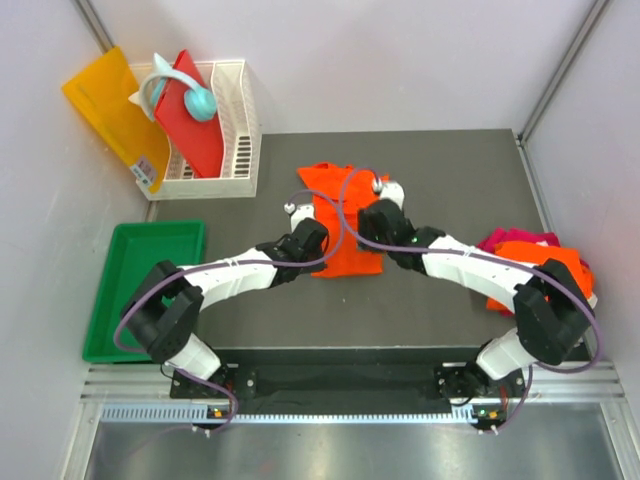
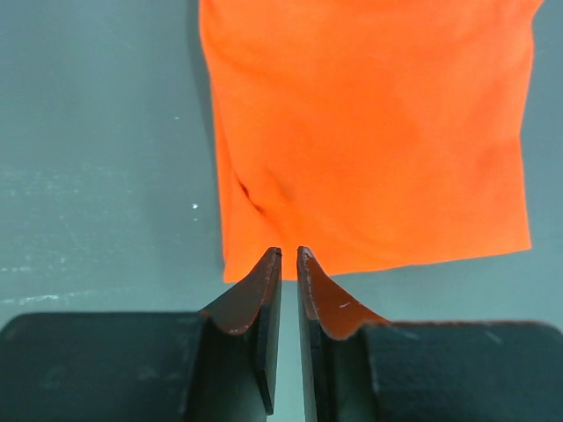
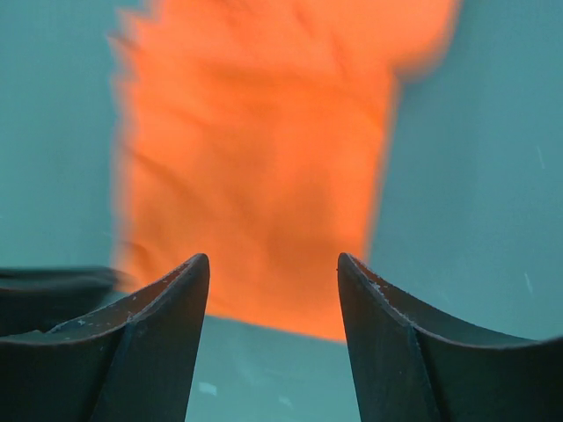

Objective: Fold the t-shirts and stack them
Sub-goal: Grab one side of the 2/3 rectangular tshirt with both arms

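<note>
A folded orange t-shirt (image 1: 347, 230) lies in the middle of the dark table. My left gripper (image 1: 308, 238) is at its left edge and my right gripper (image 1: 380, 225) at its right edge. In the left wrist view the left gripper (image 2: 289, 253) hovers over the t-shirt (image 2: 369, 132) by its near corner. Its fingers stand a narrow slit apart with nothing between them. The right gripper (image 3: 274, 260) is wide open and empty, just short of the t-shirt's (image 3: 255, 176) near edge. More t-shirts, magenta (image 1: 515, 238) and orange (image 1: 530, 262), are heaped at the table's right edge.
A green tray (image 1: 125, 270) sits left of the table. Behind it a white basket (image 1: 238, 130) holds a red board (image 1: 195, 135) and a teal object (image 1: 200, 100). A yellow sheet (image 1: 110, 110) leans beside the basket.
</note>
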You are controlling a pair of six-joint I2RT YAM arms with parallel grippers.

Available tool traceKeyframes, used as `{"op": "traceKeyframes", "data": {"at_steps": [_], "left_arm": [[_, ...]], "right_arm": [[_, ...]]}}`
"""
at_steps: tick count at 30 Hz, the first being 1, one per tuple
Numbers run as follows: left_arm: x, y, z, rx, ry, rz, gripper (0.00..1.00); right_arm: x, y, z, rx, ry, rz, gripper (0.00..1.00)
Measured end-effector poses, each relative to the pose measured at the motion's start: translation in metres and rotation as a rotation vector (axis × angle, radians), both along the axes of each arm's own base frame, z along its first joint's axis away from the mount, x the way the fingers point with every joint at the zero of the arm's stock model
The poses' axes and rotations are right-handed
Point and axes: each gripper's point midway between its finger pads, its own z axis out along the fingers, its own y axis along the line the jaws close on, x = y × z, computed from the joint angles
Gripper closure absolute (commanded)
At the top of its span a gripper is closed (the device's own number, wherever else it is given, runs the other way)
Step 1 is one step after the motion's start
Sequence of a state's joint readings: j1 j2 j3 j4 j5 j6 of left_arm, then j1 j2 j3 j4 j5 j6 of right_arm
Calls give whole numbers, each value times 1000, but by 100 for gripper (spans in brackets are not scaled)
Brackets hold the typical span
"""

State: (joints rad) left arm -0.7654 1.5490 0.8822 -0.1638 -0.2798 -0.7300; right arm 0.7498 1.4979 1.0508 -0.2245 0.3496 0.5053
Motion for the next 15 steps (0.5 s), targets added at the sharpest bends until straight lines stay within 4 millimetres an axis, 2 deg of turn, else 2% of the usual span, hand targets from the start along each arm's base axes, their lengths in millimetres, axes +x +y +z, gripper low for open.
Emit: {"op": "traceKeyframes", "data": {"at_steps": [4,6,8,15], "left_arm": [[0,7,-3,33,0,15,83],[0,11,-4,51,-1,23,83],[0,14,-5,66,-3,29,83],[0,20,-12,103,2,40,84]], "right_arm": [[-33,-41,-74,-106,148,-70,41],[-47,-54,-95,-141,201,-88,41],[-51,-57,-102,-152,219,-99,42],[-43,-50,-106,-112,208,-125,45]]}}
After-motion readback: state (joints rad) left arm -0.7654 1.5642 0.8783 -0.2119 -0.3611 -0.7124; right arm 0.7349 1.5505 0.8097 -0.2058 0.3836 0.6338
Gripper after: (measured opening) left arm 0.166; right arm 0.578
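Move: The left hand's target, the near-left corner of the folded orange shirt, lies about 3 cm to its left, 1 cm back and 5 cm below; the green tray's middle is some 37 cm left and 5 cm back. From the right hand, the shirt's near-right corner lies about 5 cm right, 6 cm back and 12 cm below. The stack of folded shirts is some 37 cm to the right and 8 cm back of the right hand. Drop the right gripper about 10 cm, bringing it some 5 cm right and 4 cm back to the shirt's near-right corner; tip the fingers down about 10 degrees, keep them over half open, then hover there. Meanwhile ease the left gripper 2 cm left and 1 cm down towards the near-left corner, fingers still slightly open, with a slight roll. ##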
